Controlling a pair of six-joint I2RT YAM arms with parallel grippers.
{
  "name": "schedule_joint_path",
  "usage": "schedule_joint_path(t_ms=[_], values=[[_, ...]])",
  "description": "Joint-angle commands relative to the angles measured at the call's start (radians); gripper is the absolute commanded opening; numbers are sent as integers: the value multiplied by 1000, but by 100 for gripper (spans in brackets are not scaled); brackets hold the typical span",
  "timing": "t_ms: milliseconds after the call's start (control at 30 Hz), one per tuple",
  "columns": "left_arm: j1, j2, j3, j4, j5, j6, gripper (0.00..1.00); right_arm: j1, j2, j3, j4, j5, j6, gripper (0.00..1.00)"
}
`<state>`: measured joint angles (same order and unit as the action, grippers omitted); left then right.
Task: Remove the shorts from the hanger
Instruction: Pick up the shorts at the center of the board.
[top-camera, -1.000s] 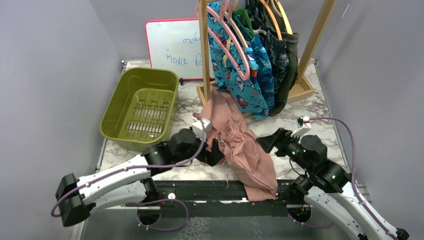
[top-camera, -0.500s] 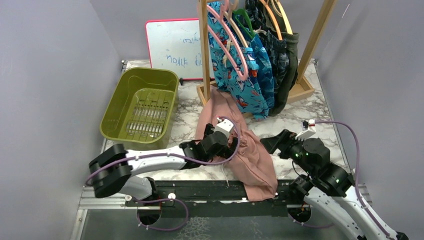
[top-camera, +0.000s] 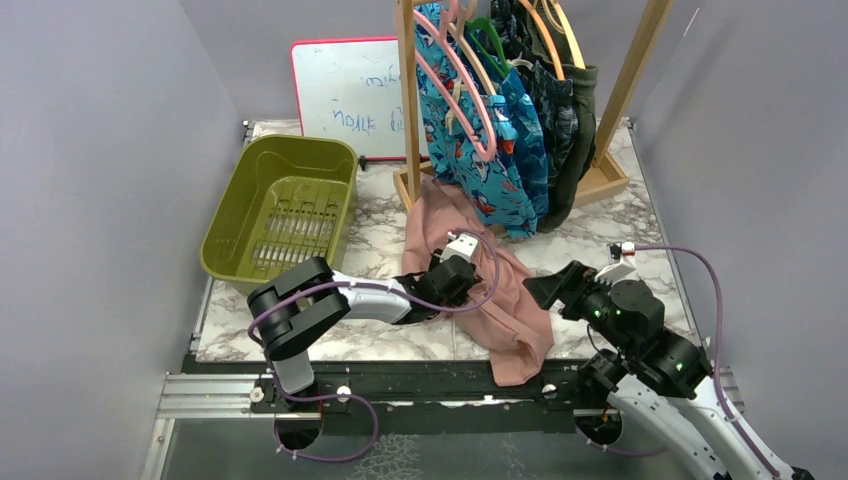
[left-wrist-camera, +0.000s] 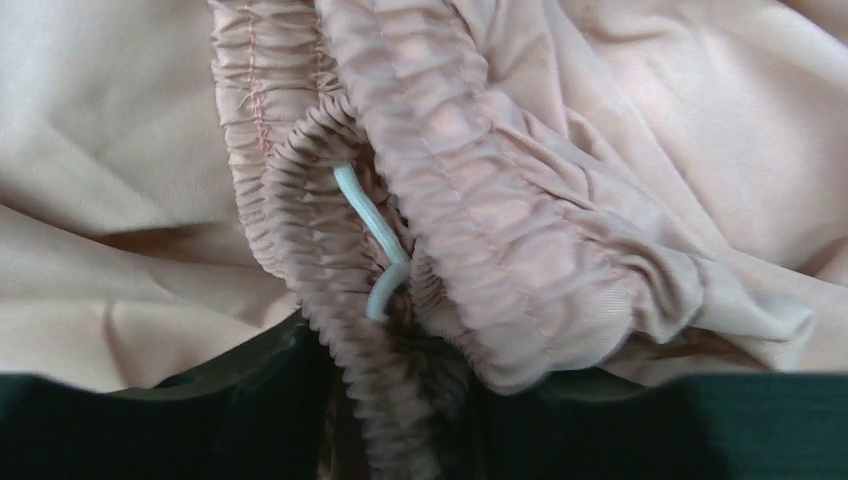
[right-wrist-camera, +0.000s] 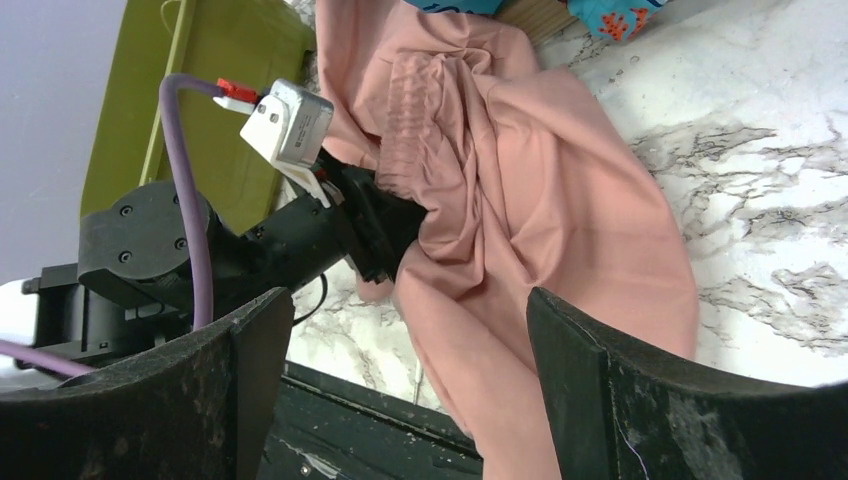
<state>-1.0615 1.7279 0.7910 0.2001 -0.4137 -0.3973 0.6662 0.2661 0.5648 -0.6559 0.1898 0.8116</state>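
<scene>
The dusty pink shorts (top-camera: 505, 305) lie crumpled on the marble table in front of the rack, one end hanging over the near edge. My left gripper (top-camera: 452, 283) sits on their gathered waistband (left-wrist-camera: 470, 190), and the elastic with its pale drawstring (left-wrist-camera: 372, 228) is bunched between the dark fingers (left-wrist-camera: 180, 430). My right gripper (top-camera: 540, 290) hovers open just right of the pink shorts (right-wrist-camera: 570, 210), nothing between its fingers (right-wrist-camera: 640, 400). Blue cartoon-print shorts (top-camera: 470, 155), blue leaf-print shorts (top-camera: 527, 135), dark navy shorts (top-camera: 556, 120) and olive shorts (top-camera: 583, 105) hang on hangers. A pink hanger (top-camera: 462, 75) in front is bare.
A wooden rack (top-camera: 408, 100) stands at the back centre on its base (top-camera: 600, 180). An olive-green basket (top-camera: 285, 205) sits at the left. A whiteboard (top-camera: 345, 95) leans against the back wall. A black rail (top-camera: 400, 385) runs along the near table edge.
My left arm swung right and forward onto the pink shorts, and its jaws narrowed on the waistband. The shorts bunched up and their hanging end drew back a little. The right gripper drifted slightly right.
</scene>
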Motion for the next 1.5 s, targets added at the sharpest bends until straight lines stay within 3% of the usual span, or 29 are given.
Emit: schedule_joint_path(t_ms=[0,133,233,533,933,1067,1200,1367,1467], values=[[1,89,-37,-76,61,-47,40,2,-16,22,-22,26,6,88],[1,66,-63,-60,55,-47,13,2,-16,19,-16,26,4,88],[2,20,-80,-67,50,-38,0,1,-13,11,-10,27,4,88],[2,-318,-157,-78,41,-2,0,1,6,8,-5,23,1,88],[0,-721,-163,-305,15,4,0,2,40,-11,38,4,-26,88],[-3,-768,-83,-428,22,29,0,2,70,-15,55,-23,-30,89],[-22,-777,69,-619,-114,37,0,2,84,-23,73,-31,-27,89],[-26,-789,181,-649,-247,108,0,1,88,-29,96,-32,-22,89],[-25,-746,197,-649,-204,136,0,2,91,-30,95,-33,-23,89]])
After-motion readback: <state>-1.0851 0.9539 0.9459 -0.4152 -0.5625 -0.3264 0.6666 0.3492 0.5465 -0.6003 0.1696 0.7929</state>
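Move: Right between the left hand's half-closed fingers is the waistband at the middle of the pink shorts, the cloth lying about 1 cm below the hand point. From there the green basket stands some 35 cm to the left, 14 cm ahead and slightly higher, and the rack's wooden foot about 17 cm ahead and 6 cm to the left. From the waiting right hand the shorts' middle lies roughly 9 cm ahead, 12 cm to the left and 18 cm below. Shutting its fingers on the gathered waistband almost on the spot, the left hand pinches the shorts, draws them left and slightly back, then climbs with them. It rises some 23 cm and works about 10 cm left in all, towards the basket, the fingers tipping up around 15 degrees and keeping their hold. ##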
